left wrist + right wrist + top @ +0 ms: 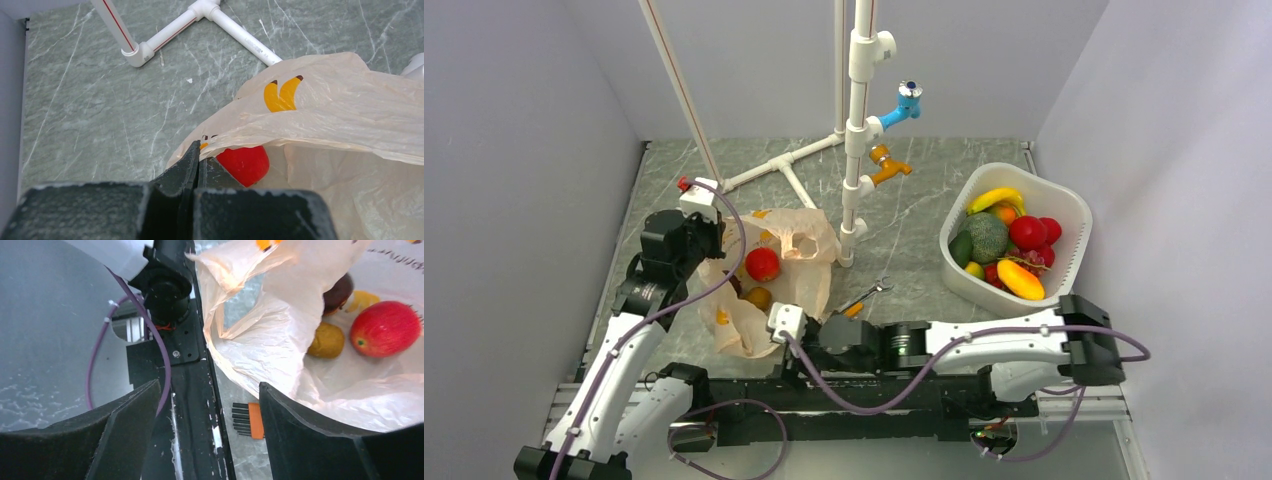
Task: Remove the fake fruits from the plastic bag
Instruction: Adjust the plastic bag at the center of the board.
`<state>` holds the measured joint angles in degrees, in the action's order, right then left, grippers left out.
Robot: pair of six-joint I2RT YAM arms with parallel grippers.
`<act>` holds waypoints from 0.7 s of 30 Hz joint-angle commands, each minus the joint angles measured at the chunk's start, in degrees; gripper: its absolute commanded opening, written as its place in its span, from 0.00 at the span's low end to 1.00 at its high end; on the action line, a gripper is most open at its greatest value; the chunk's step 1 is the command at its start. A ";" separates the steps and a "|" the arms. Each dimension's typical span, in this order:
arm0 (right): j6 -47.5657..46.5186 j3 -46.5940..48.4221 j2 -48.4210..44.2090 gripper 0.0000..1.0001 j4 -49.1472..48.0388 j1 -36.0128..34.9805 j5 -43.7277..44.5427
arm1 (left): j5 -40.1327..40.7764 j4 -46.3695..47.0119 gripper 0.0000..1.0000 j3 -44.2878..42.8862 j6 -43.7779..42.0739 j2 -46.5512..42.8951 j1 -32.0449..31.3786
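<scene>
The plastic bag (pixel 809 245) lies crumpled on the left of the table, its mouth toward the arms. Inside it I see a red fruit (pixel 762 264) and a smaller yellow-brown fruit (pixel 758 298). My left gripper (pixel 200 152) is shut on the bag's upper edge (pixel 340 110), holding it up over the red fruit (pixel 245 162). At the bag's near edge my right gripper (pixel 209 387) stands open with nothing between its fingers. Past it, inside the bag (pixel 270 340), lie the red fruit (pixel 385 329), the yellow-brown fruit (pixel 326 340) and a dark brown one (pixel 337 292).
A white slotted basket (pixel 1079 205) at the right holds a banana, a green melon and other fruits. A white pipe stand (pixel 856 150) with a blue and an orange tap rises behind the bag. A wrench (pixel 869 293) lies beside the bag. A small orange-and-black comb-like piece (pixel 248 420) lies under my right gripper.
</scene>
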<state>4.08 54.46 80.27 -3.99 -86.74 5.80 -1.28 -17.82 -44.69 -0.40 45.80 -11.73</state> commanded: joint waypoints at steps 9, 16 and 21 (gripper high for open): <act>0.37 -1.24 -8.23 0.59 -8.26 1.02 11.89 | -3.67 5.85 0.00 1.29 -0.79 -3.40 -0.44; -2.85 10.12 7.26 0.37 -8.92 3.11 23.26 | -2.96 8.02 0.00 3.29 -2.68 -6.04 -2.94; -5.01 17.33 18.80 0.34 -6.75 4.13 23.03 | -1.40 7.44 0.00 3.10 -3.12 -5.86 -3.60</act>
<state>1.87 66.94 93.41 -10.39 -83.20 26.37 -3.22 -13.15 -41.41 -2.35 40.32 -14.87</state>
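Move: My right hand hovers over the near board edge, open. The bag's near-left flap, with its printed orange patch, lies about 8 cm ahead, 8 cm left and 8 cm below. The red fruit sits some 22 cm ahead, 5 left and 15 down, the round brown fruit about 7 cm nearer than it. The brush is about 3 cm ahead, 4 right, 18 below. From my left hand, gripping the far-left rim, the flap is roughly 17 cm back, 2 right, 13 below. I lift my right hand about 6 cm, drifting slightly right, then swing it forward some 9 cm and left towards the bag's near-left flap, sinking about 3 cm late on. Meanwhile it turns about 20 degrees clockwise and its fingers narrow from wide to about a third open. My left hand keeps pinching the rim, easing up and right about 2 cm each and a little back. ##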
